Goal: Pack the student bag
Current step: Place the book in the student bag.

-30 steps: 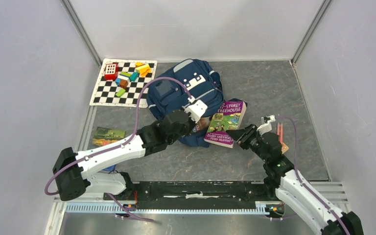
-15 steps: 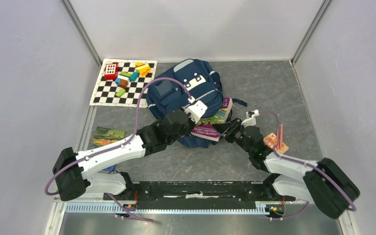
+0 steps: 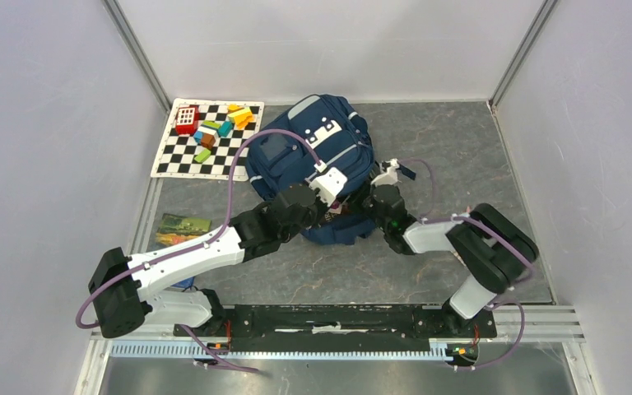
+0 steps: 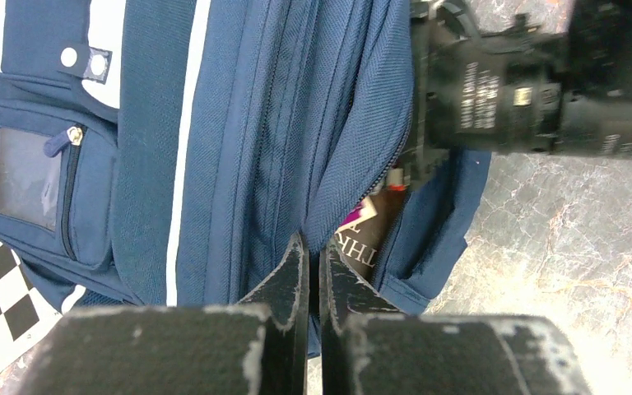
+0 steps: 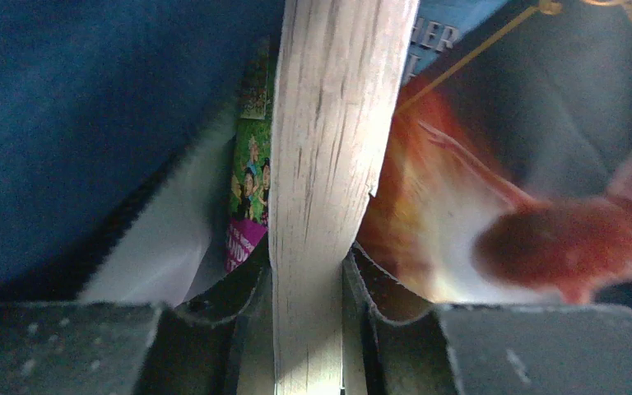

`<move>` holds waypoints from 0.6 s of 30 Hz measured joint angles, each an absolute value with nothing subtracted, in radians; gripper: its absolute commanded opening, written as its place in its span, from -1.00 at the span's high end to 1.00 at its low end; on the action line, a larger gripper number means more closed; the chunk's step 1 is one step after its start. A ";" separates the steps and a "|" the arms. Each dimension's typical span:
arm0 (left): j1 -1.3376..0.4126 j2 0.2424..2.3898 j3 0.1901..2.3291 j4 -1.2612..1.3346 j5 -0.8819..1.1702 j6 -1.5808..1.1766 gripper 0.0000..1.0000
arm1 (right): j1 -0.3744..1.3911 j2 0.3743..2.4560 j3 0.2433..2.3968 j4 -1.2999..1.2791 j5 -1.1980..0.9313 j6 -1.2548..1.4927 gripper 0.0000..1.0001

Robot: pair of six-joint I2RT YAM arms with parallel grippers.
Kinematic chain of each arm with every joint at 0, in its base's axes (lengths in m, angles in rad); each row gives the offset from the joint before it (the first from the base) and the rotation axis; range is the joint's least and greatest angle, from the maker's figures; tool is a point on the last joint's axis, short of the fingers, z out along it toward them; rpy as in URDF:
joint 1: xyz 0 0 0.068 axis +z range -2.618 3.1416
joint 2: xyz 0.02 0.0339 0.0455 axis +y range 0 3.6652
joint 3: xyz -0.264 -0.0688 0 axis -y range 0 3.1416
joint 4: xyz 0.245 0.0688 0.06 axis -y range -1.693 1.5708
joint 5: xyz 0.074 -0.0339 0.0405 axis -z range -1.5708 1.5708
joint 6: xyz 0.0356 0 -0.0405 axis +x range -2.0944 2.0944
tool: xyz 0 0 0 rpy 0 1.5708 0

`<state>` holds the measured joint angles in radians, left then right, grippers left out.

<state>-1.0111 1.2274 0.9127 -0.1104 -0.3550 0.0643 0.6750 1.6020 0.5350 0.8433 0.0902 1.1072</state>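
Observation:
The student bag, navy with grey stripes, lies in the middle of the table. My left gripper is shut on the fabric edge of the bag's opening and holds it up. My right gripper is shut on a book, its pale page edge standing between the jaws. That book is inside the bag's opening, with blue fabric to its left and an orange-red cover to its right. In the left wrist view a purple corner of the book shows in the opening. From above, both grippers meet at the bag's near side.
A checkered mat with several coloured blocks lies at the back left. A small picture card sits by the left arm. The right arm's elbow is folded over the right part of the table. Walls close in the back, left and right sides.
The right arm has swung left and carried the purple book from the table into the bag's opening. The bag has shifted slightly away. The left gripper has stayed put.

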 measured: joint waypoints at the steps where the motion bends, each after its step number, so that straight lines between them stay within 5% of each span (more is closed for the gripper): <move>1: -1.011 1.228 0.912 -0.110 -0.355 0.064 0.96 | 0.681 1.633 0.556 0.855 0.090 1.099 1.00; 5: -1.011 1.228 0.911 -0.111 -0.355 0.064 0.96 | 0.700 1.733 0.638 0.894 0.083 1.071 0.83; 18: -1.013 1.235 0.911 -0.100 -0.353 0.063 0.96 | 0.705 1.634 0.505 0.910 0.104 0.944 -0.48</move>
<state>-1.0130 1.2354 0.9112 -0.1001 -0.3527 0.0631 0.7052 1.6337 0.5045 0.9100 0.1043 0.9440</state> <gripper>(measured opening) 0.045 0.650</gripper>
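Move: The treehouse book, pinched at its near end in the right hand, is already partly inside the student bag. The bag's middle lies about 9 cm ahead and 8 cm to the left of that hand, some 3 cm lower. The Three Days book is inside, roughly 3 cm ahead and 3 cm left, 4 cm down; a strap end lies 8 cm ahead, 15 cm right and 9 cm down. From the left hand the bag's middle is about 12 cm ahead, 2 cm left and 12 cm below. The treehouse book is pushed the last 3 cm or so to the left and slightly forward into the bag; then the right fingers open and let go, and the hand backs out about 4 cm to the right and back, sinking a little, its left side rolling down nearly 10 degrees. The left hand stays put, still pinching the bag's edge to hold the opening. ##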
